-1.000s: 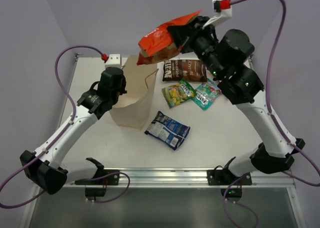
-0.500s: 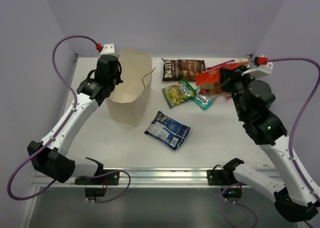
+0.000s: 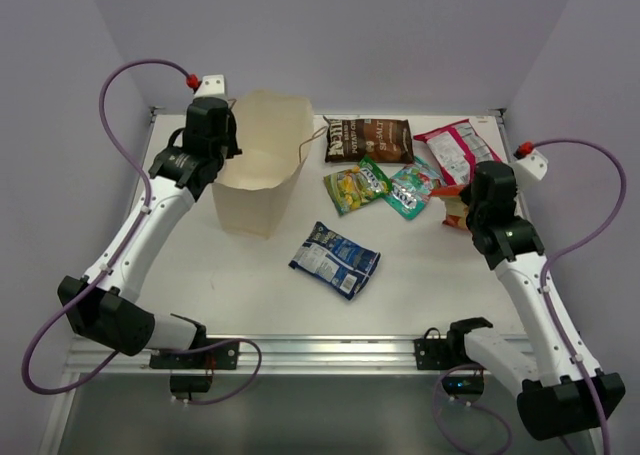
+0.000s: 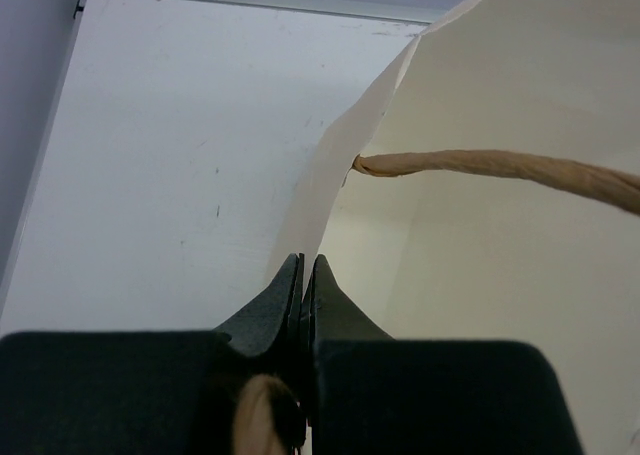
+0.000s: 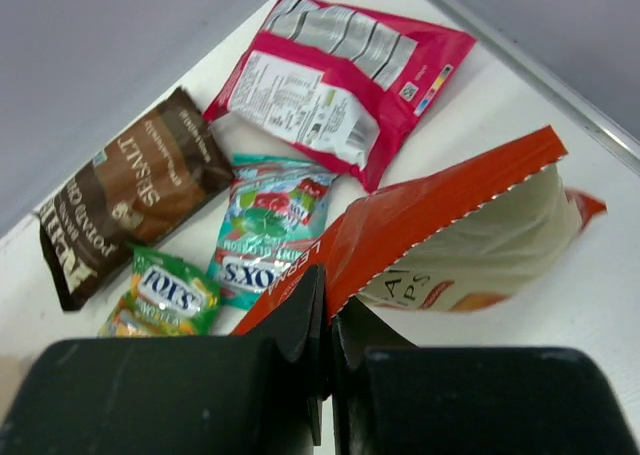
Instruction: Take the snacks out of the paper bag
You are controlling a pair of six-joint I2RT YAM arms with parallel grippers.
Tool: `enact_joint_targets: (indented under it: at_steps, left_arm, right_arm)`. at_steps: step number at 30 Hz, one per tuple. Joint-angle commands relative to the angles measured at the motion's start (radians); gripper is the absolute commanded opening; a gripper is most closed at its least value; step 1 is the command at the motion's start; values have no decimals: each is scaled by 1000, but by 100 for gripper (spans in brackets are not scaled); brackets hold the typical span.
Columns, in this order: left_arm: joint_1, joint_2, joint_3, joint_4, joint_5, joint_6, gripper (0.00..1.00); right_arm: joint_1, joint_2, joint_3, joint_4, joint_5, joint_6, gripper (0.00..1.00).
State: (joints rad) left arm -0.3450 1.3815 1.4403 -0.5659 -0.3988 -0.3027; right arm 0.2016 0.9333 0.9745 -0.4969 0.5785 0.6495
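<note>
The cream paper bag [image 3: 262, 165] stands upright at the back left, open at the top. My left gripper [image 3: 222, 143] is shut on its left rim [image 4: 330, 190]; a string handle [image 4: 480, 163] shows inside. My right gripper [image 3: 462, 207] is shut on the orange-red packet [image 5: 450, 225], low over the table at the right. On the table lie the dark brown packet [image 3: 368, 139], the pink-and-white packet [image 3: 456, 150], the yellow-green packet [image 3: 355, 186], the teal-green packet [image 3: 410, 190] and the blue-and-white packet [image 3: 335, 259].
The table's back edge [image 3: 400, 116] and right edge [image 3: 525, 190] run close to the packets. Purple cables [image 3: 120, 105] loop above both arms. A metal rail [image 3: 320, 350] runs along the front edge.
My right arm swung the orange-red packet from above the bag over to the right and down near the table. The pink-and-white packet is now uncovered. The left gripper moved slightly back with the bag's rim.
</note>
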Motion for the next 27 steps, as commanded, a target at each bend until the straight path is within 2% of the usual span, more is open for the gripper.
enact_joint_targets:
  at_steps: [1, 4, 6, 10, 12, 16, 17, 19, 20, 23, 27]
  left_arm:
    - [8, -9, 42, 47, 29, 19, 0]
    - [9, -9, 39, 44, 40, 14, 0]
    - [14, -7, 38, 38, 49, 11, 0]
    - [31, 13, 60, 26, 72, 5, 0]
    - [43, 27, 95, 17, 94, 2, 0]
    - [63, 94, 182, 1, 143, -13, 0]
    - [67, 109, 205, -3, 156, -19, 0]
    - [69, 161, 279, -20, 164, -22, 0]
    - [70, 178, 302, -23, 166, -24, 0]
    - [98, 246, 382, -41, 213, -41, 0]
    - [158, 318, 440, -48, 274, -68, 0]
  right_arm:
    - [-22, -30, -25, 147, 109, 71, 0]
    - [-21, -41, -111, 224, 40, 93, 0]
    - [-18, -28, -175, 210, -73, 156, 0]
    - [28, -16, -324, 147, -221, 312, 12]
    - [108, -34, -390, 141, -262, 366, 22]
    - [246, -47, -398, 23, -321, 440, 39]
    - [257, -56, -396, 6, -338, 450, 51]
    - [263, -77, -393, -44, -374, 447, 64]
    - [263, -91, -386, -61, -376, 429, 78]
    - [265, -140, -312, -158, -365, 380, 99]
    - [263, -171, -215, -279, -385, 285, 99]
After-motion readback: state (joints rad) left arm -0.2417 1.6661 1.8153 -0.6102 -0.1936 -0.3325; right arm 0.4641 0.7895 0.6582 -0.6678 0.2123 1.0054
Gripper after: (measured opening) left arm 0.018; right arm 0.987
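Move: The right hand, the red packet still hanging from its shut fingers, has its landing spot of bare table about 8 cm ahead, 2 cm right and 25 cm below. Also down there, the teal packet lies 16 cm ahead and 6 cm left, the pink packet some 30 cm ahead and 10 cm right. The left hand still grips the paper bag's rim; the bag's middle is about 3 cm ahead, 10 cm right and 12 cm down. Right hand sinks about 16 cm, swinging left and back, opening off the red packet; left takes bag forward. ##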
